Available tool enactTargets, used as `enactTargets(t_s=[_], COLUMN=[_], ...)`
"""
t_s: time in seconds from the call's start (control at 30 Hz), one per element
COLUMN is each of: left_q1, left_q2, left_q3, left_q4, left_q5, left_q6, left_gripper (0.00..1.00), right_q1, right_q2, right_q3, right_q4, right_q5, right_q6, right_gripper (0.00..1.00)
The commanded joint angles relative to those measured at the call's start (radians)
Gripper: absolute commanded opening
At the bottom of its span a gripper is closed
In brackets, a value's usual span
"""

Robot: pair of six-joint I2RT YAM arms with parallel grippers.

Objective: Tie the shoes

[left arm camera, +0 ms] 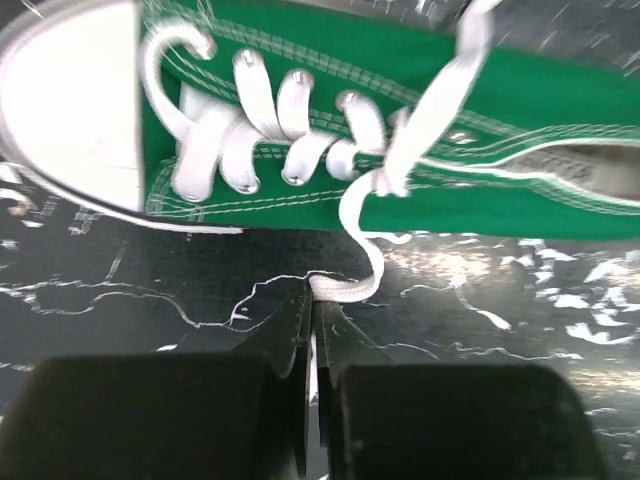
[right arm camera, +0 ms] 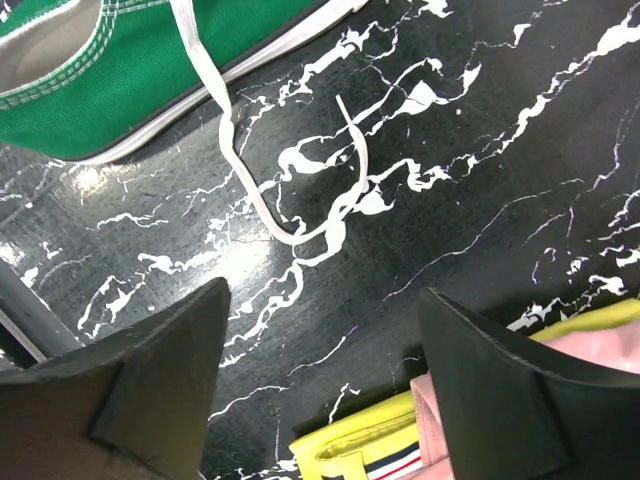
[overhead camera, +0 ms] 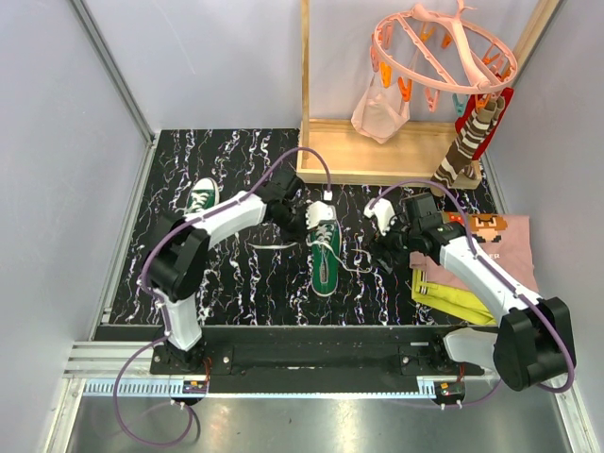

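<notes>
One green sneaker [overhead camera: 324, 247] lies mid-mat with its white toe cap toward the back. The second sneaker [overhead camera: 201, 196] lies at the back left. My left gripper [overhead camera: 289, 223] sits just left of the middle shoe. In the left wrist view the gripper [left arm camera: 312, 296] is shut on the shoe's left white lace [left arm camera: 370, 250], pinched low beside the shoe [left arm camera: 480, 120]. My right gripper [overhead camera: 387, 247] hovers right of the shoe. It is open and empty [right arm camera: 322, 295] above the other lace [right arm camera: 250, 195], which lies loose on the mat beside the shoe [right arm camera: 120, 70].
A folded yellow cloth [overhead camera: 451, 294] and a pink printed shirt [overhead camera: 495, 247] lie at the right, the cloth just under my right gripper [right arm camera: 390, 445]. A wooden frame [overhead camera: 377, 151] with a pink clip hanger [overhead camera: 444, 47] and a hanging striped sock [overhead camera: 467, 142] stands at the back.
</notes>
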Motion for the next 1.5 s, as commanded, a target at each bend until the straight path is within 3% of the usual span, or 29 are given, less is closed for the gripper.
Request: enactTargets(t_s=[0.0, 0.33, 0.6, 0.77, 0.93, 1.23, 1.47], left_q1=[0.011, 0.022, 0.061, 0.065, 0.066, 0.065, 0.065], left_q2=[-0.106, -0.134, -0.182, -0.2, -0.212, -0.205, -0.212], left_q3=[-0.018, -0.089, -0.187, -0.216, -0.227, -0.23, -0.247], left_q4=[0.032, 0.207, 0.394, 0.431, 0.433, 0.456, 0.495], left_q5=[0.166, 0.248, 0.314, 0.323, 0.318, 0.327, 0.341], left_q6=[-0.086, -0.345, -0.523, -0.536, -0.517, -0.514, -0.502], left_gripper=[0.0, 0.0, 0.0, 0.0, 0.0, 0.0, 0.0], right_q1=[-0.007, -0.005, -0.003, 0.01, 0.009, 0.006, 0.007], right_q2=[0.04, 0.169, 0.281, 0.342, 0.391, 0.305, 0.357], right_q3=[0.011, 0.066, 0.092, 0.11, 0.159, 0.112, 0.118], right_q4=[0.019, 0.022, 0.039, 0.045, 0.062, 0.057, 0.056], right_q5=[-0.022, -0.133, -0.164, -0.148, -0.048, 0.053, 0.066], right_q6=[-0.054, -0.14, -0.226, -0.246, -0.1, 0.043, 0.079], right_gripper=[0.8, 0.61, 0.57, 0.56, 0.55, 0.56, 0.56])
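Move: The left fingers hold the left lace; the knot on the shoe lies about 4 cm to their right, 2 cm back and at nearly their height. That lace's loose tail stretches about 6 cm to their left and 4 cm below. From the open right hand, the right lace's loose tail lies some 3 cm ahead, 4 cm left and 8 cm down; the shoe's middle is 13 cm left and 5 cm ahead, the folded cloths about 20 cm right and 2 cm back. Upward by some 6 cm, quickly at first, the left hand draws the lace it keeps pinched, edging right and a little back towards the knot while its fingers tilt flatter to the right. Meanwhile the right hand sinks about 6 cm towards the right lace's tail, swinging slightly left and back again, then shifting forward as its fingers close to just over half open. ##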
